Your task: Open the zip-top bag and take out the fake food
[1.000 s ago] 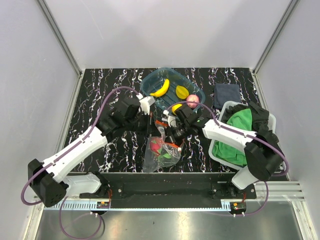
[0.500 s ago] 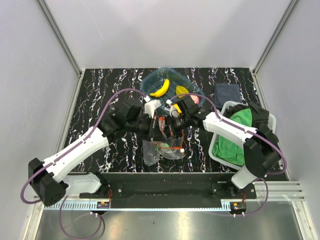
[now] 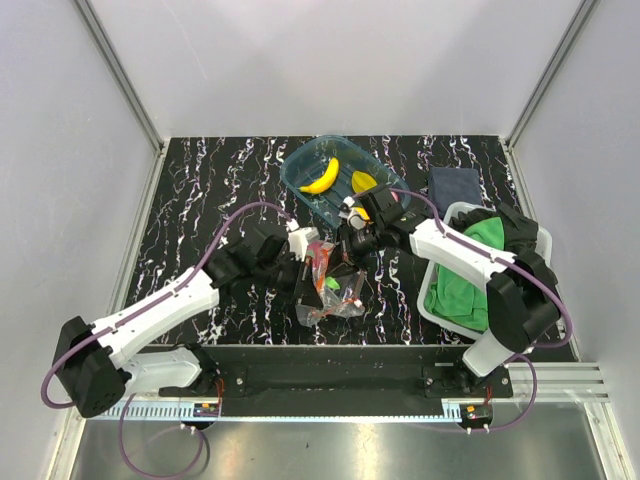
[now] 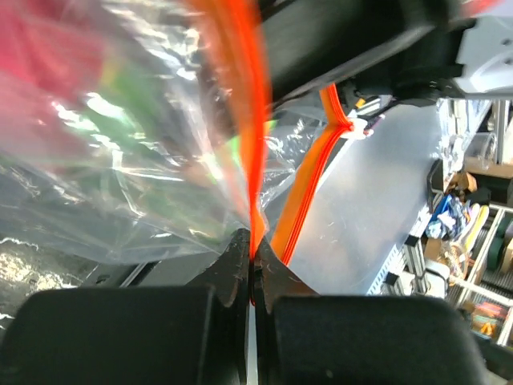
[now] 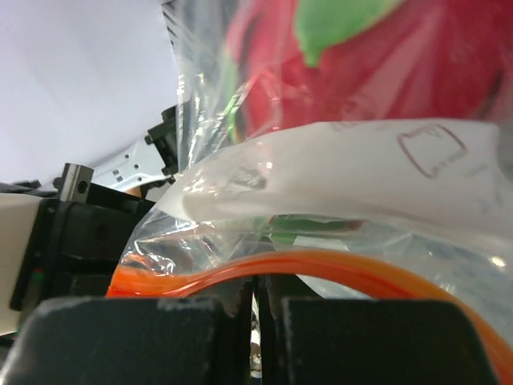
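Note:
The zip-top bag point(image 3: 325, 298) hangs crumpled between both grippers over the near middle of the table. My left gripper point(image 3: 311, 266) point(image 4: 255, 258) is shut on its red-orange zip strip point(image 4: 245, 96). From the far right, my right gripper point(image 3: 350, 244) point(image 5: 256, 282) is shut on the other lip of the strip point(image 5: 337, 265). Inside the clear plastic lies fake food: a red-pink fruit with green point(image 5: 377, 72) point(image 3: 331, 285). More fake food, a yellow banana point(image 3: 320, 178) and a yellow round piece point(image 3: 363, 181), lies in the teal tray point(image 3: 300, 165) behind.
A white basket point(image 3: 432, 302) holding a green cloth point(image 3: 470, 255) and dark fabric stands at the right. A dark folded cloth point(image 3: 453, 188) lies at the far right. The right arm reaches over the tray's near corner. White walls enclose the black marbled table point(image 3: 200, 200).
The left gripper already had hold of the zip strip. The two grippers have since drawn apart, left toward the near side, right toward the tray, stretching the bag open.

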`<state>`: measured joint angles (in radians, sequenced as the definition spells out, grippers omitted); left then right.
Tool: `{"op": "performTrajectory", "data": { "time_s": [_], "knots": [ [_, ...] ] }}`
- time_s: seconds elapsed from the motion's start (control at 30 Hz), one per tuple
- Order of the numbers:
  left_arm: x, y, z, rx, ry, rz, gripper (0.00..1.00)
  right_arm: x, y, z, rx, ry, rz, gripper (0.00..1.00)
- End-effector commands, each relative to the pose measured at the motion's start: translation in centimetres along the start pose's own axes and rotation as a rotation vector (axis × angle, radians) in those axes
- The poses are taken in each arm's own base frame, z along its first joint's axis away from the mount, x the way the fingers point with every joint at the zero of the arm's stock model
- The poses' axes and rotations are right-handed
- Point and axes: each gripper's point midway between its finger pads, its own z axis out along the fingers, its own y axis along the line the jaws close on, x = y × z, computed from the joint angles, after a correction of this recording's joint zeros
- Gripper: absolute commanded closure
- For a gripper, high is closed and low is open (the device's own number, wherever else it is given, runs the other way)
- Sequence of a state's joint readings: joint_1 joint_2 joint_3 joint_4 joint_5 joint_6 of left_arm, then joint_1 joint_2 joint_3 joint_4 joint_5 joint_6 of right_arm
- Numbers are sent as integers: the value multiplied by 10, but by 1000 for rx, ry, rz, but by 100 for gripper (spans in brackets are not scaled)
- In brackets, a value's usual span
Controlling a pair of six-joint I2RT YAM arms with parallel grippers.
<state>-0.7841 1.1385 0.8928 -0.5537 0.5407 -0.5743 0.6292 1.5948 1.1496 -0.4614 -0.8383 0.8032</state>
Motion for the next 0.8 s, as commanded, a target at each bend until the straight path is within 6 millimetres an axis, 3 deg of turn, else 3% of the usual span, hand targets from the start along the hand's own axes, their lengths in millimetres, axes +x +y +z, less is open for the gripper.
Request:
{"op": "performTrajectory", "data": {
  "time_s": [0.0, 0.03, 0.1, 0.13, 0.27, 0.37, 0.43, 0.5, 0.53, 0.6, 0.63, 0.77],
  "knots": [
    [-5, 13, 0, -70, -67, -17, 100, -13, 21, -4, -59, -26, 37, 100],
    [-9, 16, -6, -108, -96, -12, 100, -17, 19, -6, -59, -39, 49, 100],
    [-12, 41, -19, -268, -141, -22, 100, -15, 19, -6, -70, -38, 77, 100],
    [-17, 42, -27, -300, -173, -16, 100, -12, 21, -7, -75, -30, 85, 100],
    [-21, 78, -51, -513, -216, -41, 100, 6, 36, -15, -78, -1, 76, 100],
    [-20, 93, -54, -554, -203, -65, 100, 23, 26, -21, -7, 28, 66, 100],
    [-22, 93, -51, -542, -204, -61, 100, 33, 20, -21, 17, 47, 62, 100],
    [-29, 77, -47, -461, -204, -15, 100, 42, 20, -15, 28, 62, 34, 100],
    [-32, 56, -41, -345, -200, 14, 100, 43, 18, -12, 40, 63, 30, 100],
    [-35, 35, -38, -234, -199, 37, 100, 48, 16, -1, 59, 86, 15, 100],
    [-36, 14, -39, -135, -198, 54, 100, 46, 12, 5, 79, 87, 15, 100],
    [-40, -31, -51, 43, -204, 86, 100, 28, 5, 20, 144, 32, -6, 100]
  ]
}}
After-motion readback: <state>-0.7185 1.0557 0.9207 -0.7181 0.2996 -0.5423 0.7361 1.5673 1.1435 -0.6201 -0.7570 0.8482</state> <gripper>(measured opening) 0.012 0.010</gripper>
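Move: Both my hands already hold the orange-edged rim of the bag. The red fake fruit in it lies some 11 cm ahead of my left hand and 2 cm to its right, a little below; from my right hand it is about 4 cm ahead and 6 cm left. The green piece sits roughly 4 cm ahead and 5 cm right of my left hand, lower down. The blue bin's middle is about 29 cm ahead and 9 cm right of it. Keeping both pinches on the rim, I swing my left hand out to the left by about 7 cm and some 4 cm forward, dipping slightly and rolling and turning it counter-clockwise, then let it come partly back right. Meanwhile my right hand eases forward a touch, then pulls the other part of the rim some 5 cm back towards my base, so the two grips draw apart sideways. ##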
